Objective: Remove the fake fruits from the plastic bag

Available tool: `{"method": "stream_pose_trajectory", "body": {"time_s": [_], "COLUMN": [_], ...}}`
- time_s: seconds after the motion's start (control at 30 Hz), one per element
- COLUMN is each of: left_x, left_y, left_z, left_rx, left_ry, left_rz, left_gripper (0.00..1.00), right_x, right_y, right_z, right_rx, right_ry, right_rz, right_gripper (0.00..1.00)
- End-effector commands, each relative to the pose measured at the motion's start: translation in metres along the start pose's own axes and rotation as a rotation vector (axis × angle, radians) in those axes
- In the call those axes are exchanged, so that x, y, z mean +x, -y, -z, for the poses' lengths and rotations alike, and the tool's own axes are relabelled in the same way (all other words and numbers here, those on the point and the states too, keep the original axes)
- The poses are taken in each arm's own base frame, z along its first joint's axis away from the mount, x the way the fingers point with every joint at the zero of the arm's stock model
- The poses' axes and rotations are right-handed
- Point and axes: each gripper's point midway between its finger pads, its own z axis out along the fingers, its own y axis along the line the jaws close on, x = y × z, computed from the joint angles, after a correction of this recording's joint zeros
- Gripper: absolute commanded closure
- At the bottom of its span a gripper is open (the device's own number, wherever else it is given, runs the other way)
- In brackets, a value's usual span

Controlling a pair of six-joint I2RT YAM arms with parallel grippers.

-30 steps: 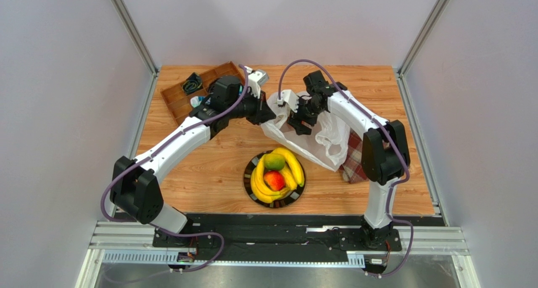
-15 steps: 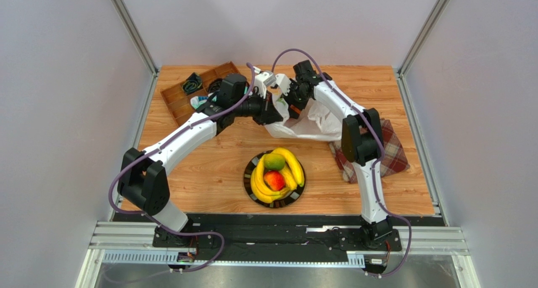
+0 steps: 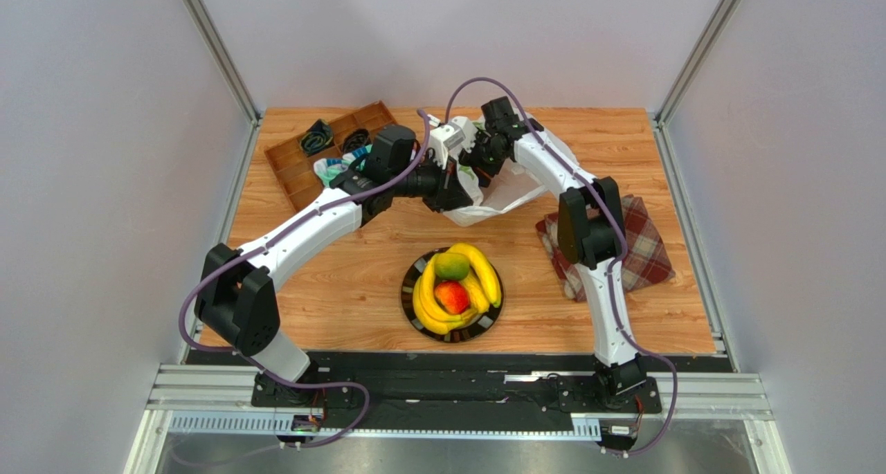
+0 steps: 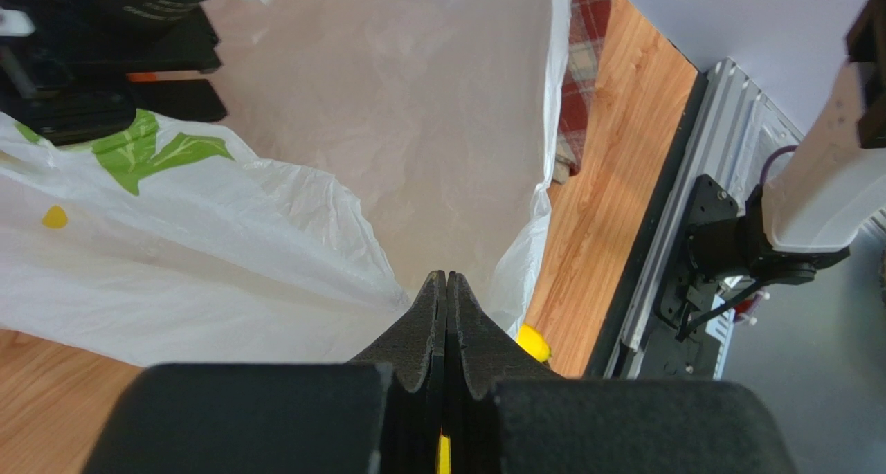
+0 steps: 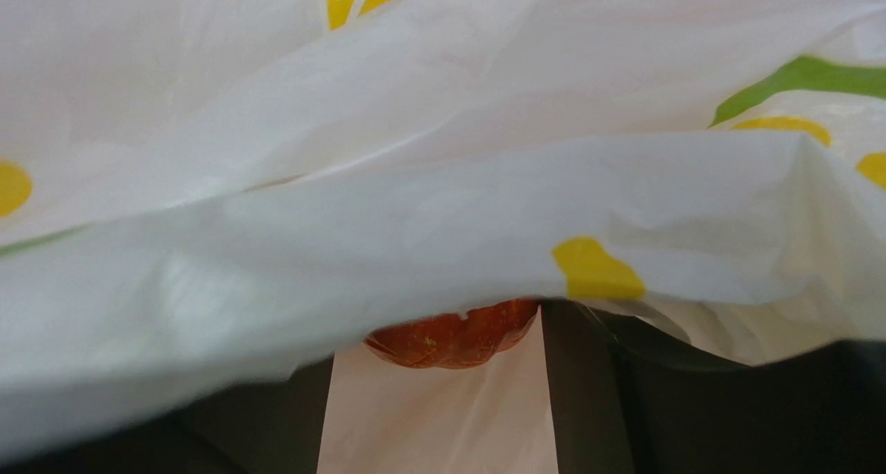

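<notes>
The plastic bag [image 3: 506, 197] lies bunched at the back of the table. My left gripper [image 3: 454, 191] is shut on its edge, and in the left wrist view the white film folds in at the pressed fingertips [image 4: 445, 279]. My right gripper [image 3: 471, 163] reaches into the bag's mouth from the back. In the right wrist view the printed plastic bag [image 5: 437, 183] drapes over the jaws, which stand apart. An orange fake fruit [image 5: 454, 335] shows between them, gripped by both fingers and partly hidden by the bag. Yellow bananas [image 3: 478, 272], a green fruit [image 3: 450, 265] and a red one [image 3: 451, 297] lie on a black plate [image 3: 411, 287].
A red plaid cloth [image 3: 629, 248] lies flat to the right of the bag. A wooden tray [image 3: 296, 163] with dark cables sits at the back left corner. The two arms cross close together above the bag. Metal rails run along the table's near edge.
The right arm has swung left and its gripper has gone into the bag's mouth. The bag has been drawn left off the plaid cloth and bunched up. The left gripper shifted slightly right, still shut.
</notes>
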Motion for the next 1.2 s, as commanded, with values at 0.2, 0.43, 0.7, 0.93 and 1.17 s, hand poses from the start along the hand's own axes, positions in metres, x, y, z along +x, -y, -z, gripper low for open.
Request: {"method": "stream_pose_trajectory", "body": {"time_s": [0.2,0.43,0.7,0.93,1.17], "left_x": [-0.057,-0.078,-0.102,-0.107,-0.087], "left_y": [-0.024,-0.048,-0.071,-0.078,-0.075], "left_z": [0.004,0.008,0.012,0.026,0.041], "left_rx": [-0.066,-0.105,-0.136,-0.198,-0.233], "left_ry": [0.137,0.179,0.218,0.24,0.217], "left_rz": [-0.035,0.019,0.038,0.016,0.007], "left_gripper": [1.0,1.0,1.0,1.0,1.0], "right_x": [-0.03,-0.06,-0.061,0.002,0.015], "right_y": [-0.005,-0.044,-0.141,-0.23,-0.253], "right_z": [0.139,0.209,0.263,0.241,0.218], "right_rx": [0.042,-0.028,-0.107,-0.153,-0.154], "right_ry": [0.176,0.307,0.313,0.233,0.247], "right_rz": [-0.153,-0.24,-0.097,0.229,0.383], "right_gripper": [0.56,0.56,0.57,0.56,0.56]}}
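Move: The right hand already has the orange pumpkin between its fingers, low inside the plastic bag, whose middle lies about 5 cm to the hand's right and level with it. The fruit plate is some 32 cm back, 7 cm left and 4 cm lower; on it the mango sits about 5 cm ahead of the plate's middle, the right-hand banana 3 cm ahead and 5 cm right of that middle. From the left hand the plate is roughly 12 cm back, 3 cm left, 20 cm down. Up and back in a high arc, the right hand draws the pumpkin out of the bag, rising about 21 cm before sinking 10 cm on the way to the plate's right side, some 32 cm back in all; it tilts, then turns counter-clockwise, grip unchanged. The left hand keeps its pinch on the bag's rim, carrying it about 11 cm forward, slightly left and up. ##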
